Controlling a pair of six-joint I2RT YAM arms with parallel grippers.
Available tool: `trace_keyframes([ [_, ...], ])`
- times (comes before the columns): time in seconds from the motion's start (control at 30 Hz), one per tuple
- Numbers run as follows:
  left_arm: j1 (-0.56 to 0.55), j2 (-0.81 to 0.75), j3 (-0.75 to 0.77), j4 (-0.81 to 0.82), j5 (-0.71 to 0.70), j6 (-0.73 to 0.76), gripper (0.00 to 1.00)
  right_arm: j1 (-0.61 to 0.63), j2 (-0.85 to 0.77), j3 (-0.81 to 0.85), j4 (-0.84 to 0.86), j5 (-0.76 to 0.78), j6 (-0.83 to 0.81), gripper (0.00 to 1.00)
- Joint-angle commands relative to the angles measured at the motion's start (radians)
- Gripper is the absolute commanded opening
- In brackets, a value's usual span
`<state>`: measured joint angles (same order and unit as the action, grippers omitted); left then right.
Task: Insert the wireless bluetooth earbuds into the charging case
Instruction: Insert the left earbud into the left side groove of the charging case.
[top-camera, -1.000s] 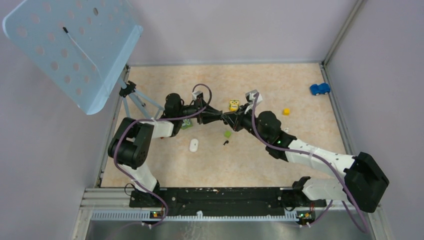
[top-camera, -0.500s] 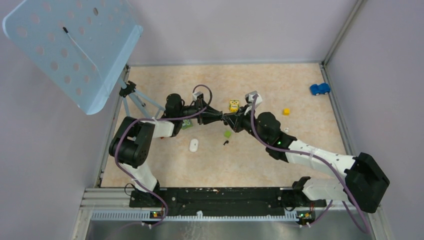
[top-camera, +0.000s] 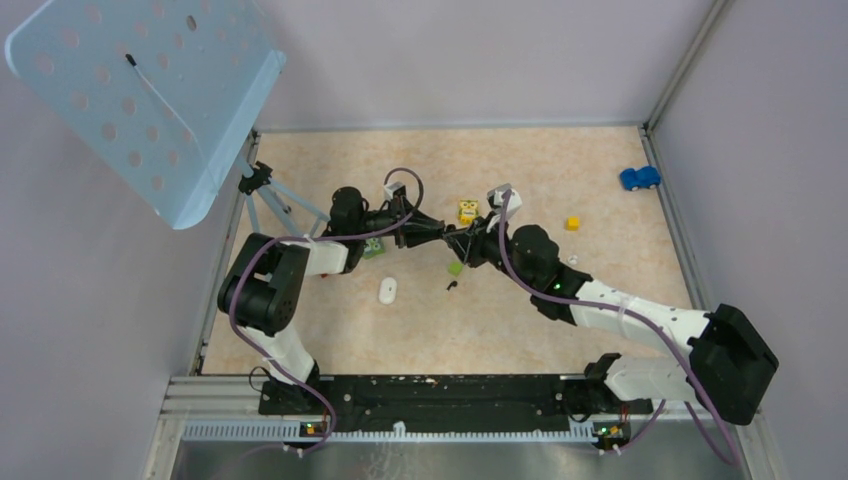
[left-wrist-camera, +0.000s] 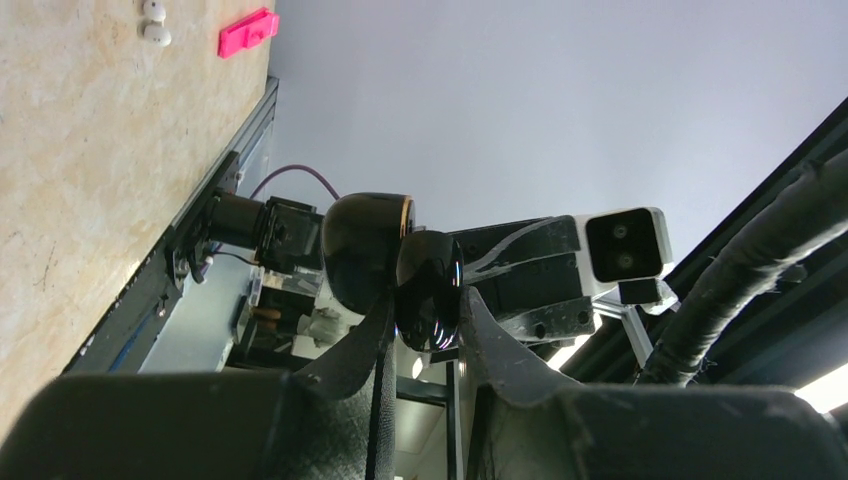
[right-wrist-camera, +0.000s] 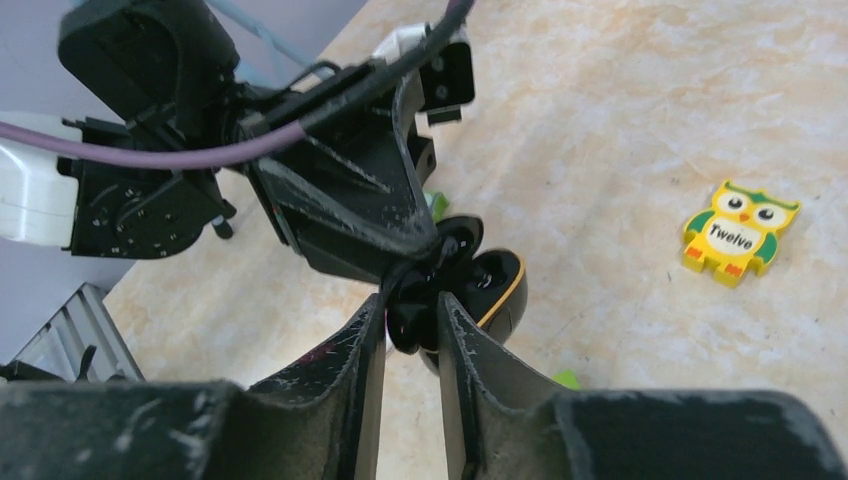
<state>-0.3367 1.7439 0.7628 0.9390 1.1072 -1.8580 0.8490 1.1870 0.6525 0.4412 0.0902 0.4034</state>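
The charging case (right-wrist-camera: 495, 292) is black with a gold rim and hangs open above the table, where the two arms meet. My left gripper (left-wrist-camera: 428, 305) is shut on its glossy black half (left-wrist-camera: 430, 285). My right gripper (right-wrist-camera: 412, 305) sits at the case's mouth. Its jaws stand slightly apart on either side of a small glossy black piece (right-wrist-camera: 408, 305), with a thin gap at one finger. I cannot tell whether that piece is an earbud or part of the case. One black earbud (top-camera: 452, 286) lies on the table below the grippers (top-camera: 447, 238).
A green cube (top-camera: 455, 267) lies under the grippers. A yellow owl tile (top-camera: 467, 211), a yellow cube (top-camera: 572, 223) and a blue toy car (top-camera: 639, 178) sit farther back. A white oval object (top-camera: 388, 291) lies nearer. A blue perforated panel (top-camera: 140, 100) on a tripod stands at the far left.
The right arm has edged a little to the left, towards the case. The left arm and the earbud on the table have not moved.
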Motion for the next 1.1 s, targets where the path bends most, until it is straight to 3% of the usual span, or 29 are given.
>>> trace_keyframes([
  [0.0,0.006,0.005,0.020,0.099,-0.022,-0.013,0.00,0.021,0.014,0.009,-0.052,-0.032,-0.002,0.27],
  [0.5,0.006,-0.003,0.018,0.045,-0.015,0.035,0.00,0.021,-0.028,0.036,-0.111,0.001,0.000,0.49],
  [0.83,0.005,-0.010,0.019,-0.010,-0.018,0.097,0.00,0.021,-0.108,0.049,-0.134,0.057,0.016,0.57],
  [1.07,0.006,-0.010,0.025,-0.026,-0.018,0.115,0.00,0.019,-0.067,0.116,-0.216,0.150,0.041,0.63],
])
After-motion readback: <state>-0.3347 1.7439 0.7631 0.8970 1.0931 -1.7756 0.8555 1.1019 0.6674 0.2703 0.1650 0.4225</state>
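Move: Just ahead of the right fingers is the open charging case: its middle lies about 2 cm ahead, 2 cm to the left and 2 cm below. From the left hand, which holds it by the lid, it is 2 cm to the right and 3 cm below. Some 20 cm below the right hand are the green cube (1 cm back, level sideways), the other earbud (4 cm back, level sideways) and the owl block (12 cm ahead, 3 cm right). Opening steadily from a slight gap to well over half wide, the already slack right fingers come free of the earbud at the case. The right hand first eases down and a little back by about 1.5 cm, then draws off to the right some 2 cm while rising again. The left hand keeps its pinch on the case, sinking slightly near the end. ##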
